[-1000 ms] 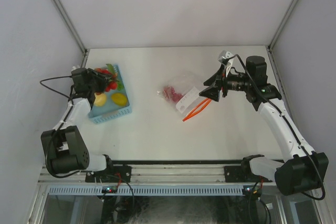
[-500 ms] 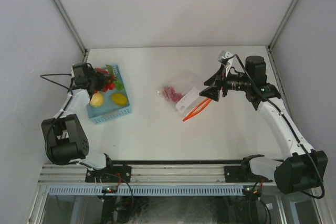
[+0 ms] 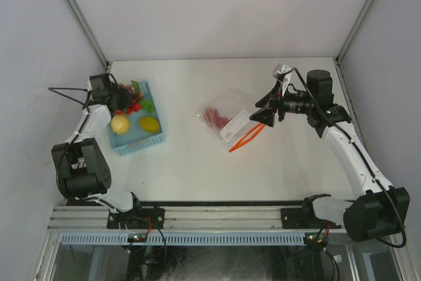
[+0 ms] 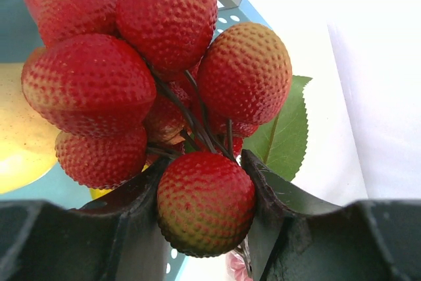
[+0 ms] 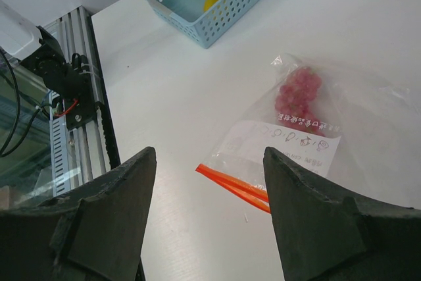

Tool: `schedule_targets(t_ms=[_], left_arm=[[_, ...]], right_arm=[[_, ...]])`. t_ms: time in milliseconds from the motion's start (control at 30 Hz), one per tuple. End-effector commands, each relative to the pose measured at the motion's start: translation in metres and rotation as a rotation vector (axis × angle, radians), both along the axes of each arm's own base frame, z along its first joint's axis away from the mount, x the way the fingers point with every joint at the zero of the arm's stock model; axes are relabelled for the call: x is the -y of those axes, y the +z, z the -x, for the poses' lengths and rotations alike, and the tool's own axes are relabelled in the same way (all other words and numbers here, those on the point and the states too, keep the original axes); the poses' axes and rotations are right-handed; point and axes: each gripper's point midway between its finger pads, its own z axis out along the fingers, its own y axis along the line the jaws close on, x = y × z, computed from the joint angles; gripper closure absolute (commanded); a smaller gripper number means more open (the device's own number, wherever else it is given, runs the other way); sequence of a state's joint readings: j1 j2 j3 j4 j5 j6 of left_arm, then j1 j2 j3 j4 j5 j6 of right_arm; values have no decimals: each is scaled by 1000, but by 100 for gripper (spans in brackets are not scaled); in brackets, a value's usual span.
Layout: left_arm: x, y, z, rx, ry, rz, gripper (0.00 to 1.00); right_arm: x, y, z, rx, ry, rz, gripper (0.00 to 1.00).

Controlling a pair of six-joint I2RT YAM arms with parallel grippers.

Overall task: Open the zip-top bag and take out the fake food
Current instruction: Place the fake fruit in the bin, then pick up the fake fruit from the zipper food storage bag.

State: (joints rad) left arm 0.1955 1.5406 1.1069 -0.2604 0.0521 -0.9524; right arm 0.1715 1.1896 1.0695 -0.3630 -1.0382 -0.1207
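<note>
The zip-top bag (image 3: 231,118) lies flat mid-table, clear and crinkly, its red-orange zip strip (image 3: 247,137) at the near end. A pink-red piece of fake food (image 3: 213,116) shows inside it. In the right wrist view the bag (image 5: 329,129) and strip (image 5: 233,185) lie just ahead of my right gripper (image 5: 209,156), which hovers open with nothing between its fingers. My left gripper (image 3: 123,101) is over the basket's far end. Its jaws (image 4: 205,185) are shut on one red bumpy fruit of a stemmed bunch (image 4: 164,64) with a green leaf (image 4: 286,133).
A light-blue slotted basket (image 3: 141,140) stands at the left and holds two yellow fruits (image 3: 120,124) (image 3: 150,123) and green pieces. The same basket (image 5: 220,21) shows far off in the right wrist view. The metal rail (image 5: 72,97) marks the table's near edge.
My left arm has drawn back toward the far left corner of the basket, carrying the red bunch, which uncovers the round yellow fruit. The right arm and the bag have stayed still.
</note>
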Motion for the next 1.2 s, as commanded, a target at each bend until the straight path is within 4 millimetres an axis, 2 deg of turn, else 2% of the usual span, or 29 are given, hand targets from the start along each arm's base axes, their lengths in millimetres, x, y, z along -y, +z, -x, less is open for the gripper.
schedule_targets(t_ms=[0,200,333,400,533,667,700,900,1167], left_arm=[[-11,32,-17,59,2,-52,99],[-12,29,-22,33,-8,-53,95],[-9,29,-28,24,-44,-55,84],[-8,29,-29,17,-59,-58,73],[-14,30,-24,-7,-44,-86,37],[-21,42,-19,0,-23,-133,3],[-22,46,-18,6,-21,-144,0],[-25,73,-7,61,-26,-206,0],[-22,110,27,163,-98,-351,0]], right_arm=[[-1,15,-6,71,9,-10,35],[1,14,-5,72,6,-3,35],[0,14,-5,73,8,-5,35],[0,15,-5,75,9,-7,35],[0,15,-5,77,10,-7,34],[0,15,-5,74,10,-7,35],[0,14,-5,74,10,-7,34],[1,15,-3,77,12,-6,34],[0,18,1,89,27,-9,34]])
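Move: The held strawberry bunch is bound for the bin; the bin's middle lies about 6 cm back, 3 cm right and 10 cm below the left hand. In the bin, the yellow mango is some 8 cm back and 8 cm right, the pale round fruit 8 cm back and 3 cm left, and the green grapes 2 cm back and 7 cm right, all roughly 10 cm below. From the right hand, the bin's middle is about 43 cm left, 9 cm ahead and 24 cm lower. The strawberry bunch, still pinched by its stem, is eased about 1.5 cm forward and slightly down into the bin's far part by the left hand. The fingers then spread fully, let go of the stem and lift away, at first slowly and then fast, some 7 cm up with a slight drift back and left, the hand's left side rolling up. ##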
